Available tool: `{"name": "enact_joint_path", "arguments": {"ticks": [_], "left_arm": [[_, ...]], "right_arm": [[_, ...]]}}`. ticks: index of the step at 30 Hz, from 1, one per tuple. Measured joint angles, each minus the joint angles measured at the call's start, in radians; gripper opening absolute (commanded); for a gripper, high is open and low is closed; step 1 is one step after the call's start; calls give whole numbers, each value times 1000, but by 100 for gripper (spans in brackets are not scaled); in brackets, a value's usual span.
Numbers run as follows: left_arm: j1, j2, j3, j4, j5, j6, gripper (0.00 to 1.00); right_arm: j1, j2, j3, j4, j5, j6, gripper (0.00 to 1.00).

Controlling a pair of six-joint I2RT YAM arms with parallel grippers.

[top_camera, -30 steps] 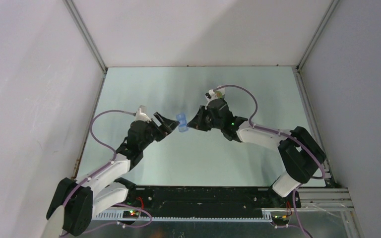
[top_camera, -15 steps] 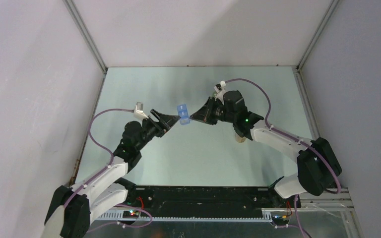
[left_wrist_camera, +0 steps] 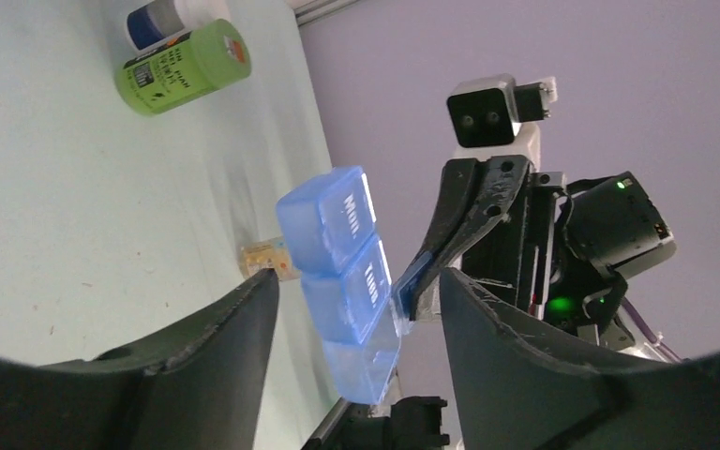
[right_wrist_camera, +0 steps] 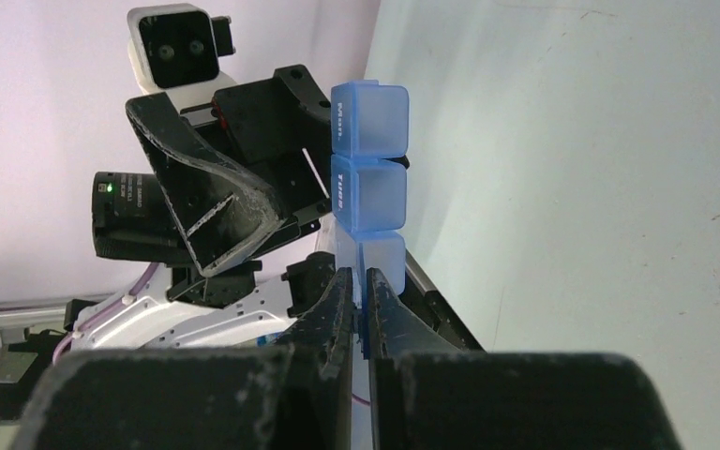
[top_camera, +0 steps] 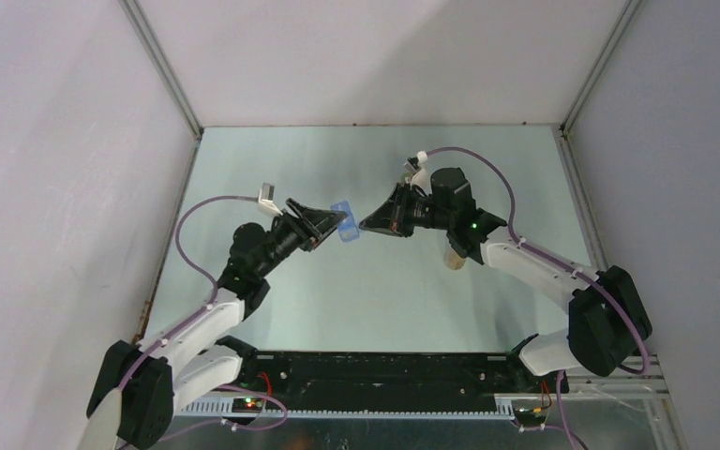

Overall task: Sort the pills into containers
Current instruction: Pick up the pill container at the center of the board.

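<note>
A blue translucent pill organizer (top_camera: 346,232) with three lidded cells hangs in the air over the table's middle. My right gripper (right_wrist_camera: 358,277) is shut on a thin flap at one end of the organizer (right_wrist_camera: 367,159), coming at it from the right (top_camera: 364,225). My left gripper (left_wrist_camera: 358,277) is open and straddles the organizer (left_wrist_camera: 342,272) from the left, with a gap showing on each side. Two cells show lid lettering. No loose pills show.
A green bottle (left_wrist_camera: 183,67) stands upright beside a white bottle with a blue label (left_wrist_camera: 155,19). A small pale jar (top_camera: 454,258) with coloured specks inside stands on the table under my right arm. Grey walls enclose the table.
My left gripper has reached forward so its fingers now flank the organizer, and its jaws have narrowed. My right arm has lifted the organizer a little and swung its elbow outward.
</note>
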Motion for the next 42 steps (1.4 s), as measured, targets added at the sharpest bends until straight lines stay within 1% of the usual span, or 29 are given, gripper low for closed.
{"name": "enact_joint_path", "arguments": {"ticks": [12,17,21,23,24,25,26,27,28,29,30,31,33,35,38,40,42], "left_arm": [[0,65,8,71,53,-54,41],[1,69,8,82,53,-58,35],[1,69,8,93,54,-59,27],[1,69,8,97,54,-59,20],[1,69,8,97,55,-59,13],[1,69,8,97,56,-59,10],[1,69,8,98,56,-59,3],[1,69,8,100,58,-59,1],[1,70,8,103,59,-59,0],[1,71,8,103,60,-59,0],[1,71,8,103,61,-59,0],[1,72,8,103,64,-60,0],[1,73,8,101,67,-62,0],[1,73,8,100,67,-67,0],[1,73,11,89,66,-74,0],[1,71,16,78,66,-77,0],[1,67,20,68,64,-81,0]], "right_arm": [[-13,0,0,0,-74,6,1],[-23,0,0,1,-93,6,2],[-26,0,0,0,-99,6,5],[-27,0,0,0,-101,6,11],[-27,0,0,0,-102,6,15],[-27,0,0,-1,-102,6,17],[-27,0,0,-4,-102,5,23],[-27,0,0,-10,-101,2,32],[-27,0,0,-15,-99,3,36],[-27,-1,0,-22,-95,1,45],[-27,-2,-1,-29,-92,-2,48],[-27,-6,-1,-36,-87,-5,55],[-27,-17,-2,-43,-80,-6,62],[-27,-35,-3,-52,-69,-11,64],[-29,-70,-3,-74,-39,-23,63],[-29,-105,-13,-92,0,-29,61],[-31,-163,-36,-116,62,-34,56]]}}
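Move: The pill container hangs in the air, held by the right gripper: its middle is about 2 cm to the right of the left hand and 1 cm ahead, at the same height, and some 4 cm to the left of the right hand and 2 cm ahead, also level. On the board, nearly 20 cm below the left hand, the small jar stands about 27 cm to its right and 1 cm ahead, the green bottle roughly 21 cm ahead and 18 cm to its right. Take the pill container over in mid-air: ease the left gripper about 1 cm to the right and close its wide-open fingers from above and below until they pinch it. Keep the right pinch on the container's lid flap meanwhile, easing back about 1 cm, then open the right fingers wide and draw away some 3 cm to the right and 2 cm up. ##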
